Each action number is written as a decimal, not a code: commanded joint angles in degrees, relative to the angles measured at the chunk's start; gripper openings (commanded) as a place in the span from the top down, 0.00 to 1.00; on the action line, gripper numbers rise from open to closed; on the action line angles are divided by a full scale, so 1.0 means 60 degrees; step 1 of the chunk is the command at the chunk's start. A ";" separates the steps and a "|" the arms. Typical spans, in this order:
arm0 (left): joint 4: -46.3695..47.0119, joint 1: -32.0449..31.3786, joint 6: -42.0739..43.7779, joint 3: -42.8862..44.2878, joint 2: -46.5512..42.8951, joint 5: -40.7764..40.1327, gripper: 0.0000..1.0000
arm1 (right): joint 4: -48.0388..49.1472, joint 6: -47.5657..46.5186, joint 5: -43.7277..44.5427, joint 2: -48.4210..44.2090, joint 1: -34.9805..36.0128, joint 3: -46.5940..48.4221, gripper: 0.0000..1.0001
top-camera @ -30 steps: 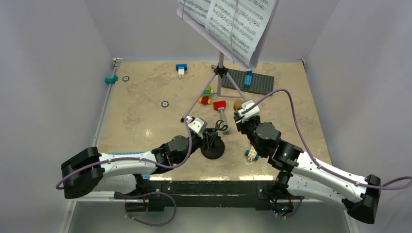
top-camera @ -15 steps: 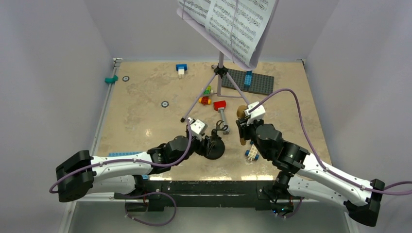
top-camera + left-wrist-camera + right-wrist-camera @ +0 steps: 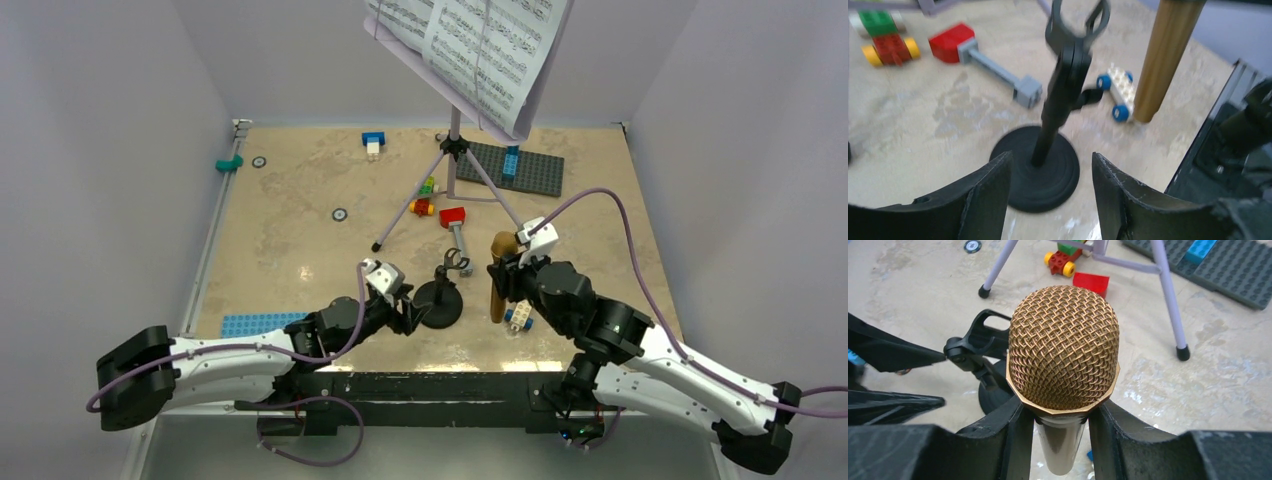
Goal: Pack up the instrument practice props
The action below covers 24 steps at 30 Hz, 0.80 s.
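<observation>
The small black mic stand (image 3: 438, 300) stands upright on its round base (image 3: 1040, 170), its clip (image 3: 1075, 20) empty. My left gripper (image 3: 405, 312) is open just near-left of the base, touching nothing; in the left wrist view the fingertips (image 3: 1050, 157) frame the base. My right gripper (image 3: 497, 272) is shut on the gold microphone (image 3: 498, 300) just under its mesh head (image 3: 1064, 345), handle hanging down to just above the table right of the stand. The lavender music stand (image 3: 455, 150) stands at the back, holding the white sheet-music pages (image 3: 470, 45).
A red-headed toy hammer (image 3: 455, 222) lies behind the mic stand. A white wheeled brick (image 3: 517, 317) sits by the microphone's tail. Coloured bricks (image 3: 424, 200), a grey baseplate (image 3: 520, 168) and a blue plate (image 3: 255, 324) lie around. Walls enclose three sides.
My left gripper opened, let go of the mic stand and drew back toward the near left. My right gripper carried the microphone nearer, to just right of the stand, turning it upright.
</observation>
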 commanded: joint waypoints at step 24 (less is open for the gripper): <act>0.1757 0.0016 -0.2938 -0.1535 -0.1549 0.2913 0.04 | 0.1822 0.2960 -0.6225 -0.1404 -0.0362 -0.0813 1.00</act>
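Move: The microphone, upright in the right hand's grip, has its middle about 15 cm to the left hand's right, 5 cm ahead and 2 cm higher. The empty mic stand is some 6 cm ahead and 5 cm right of the left hand, its middle 7 cm lower. From the right hand, the left gripper is about 15 cm left, 6 cm back and 6 cm lower; the blue-wheeled cart stands 7 cm right, 2 cm back, 19 cm below. Still gripping the microphone just under its head, the right hand carries it back about 7 cm and left 5 cm towards the left gripper, dipping and then partly rising, swinging some 20 degrees counter-clockwise and rolling its left side up. The left hand, empty, drops 7 cm beside the stand, comes back up while drawing back 4 cm, and turns slightly clockwise towards the microphone, rolling its left side down and spreading its fingers wide. ##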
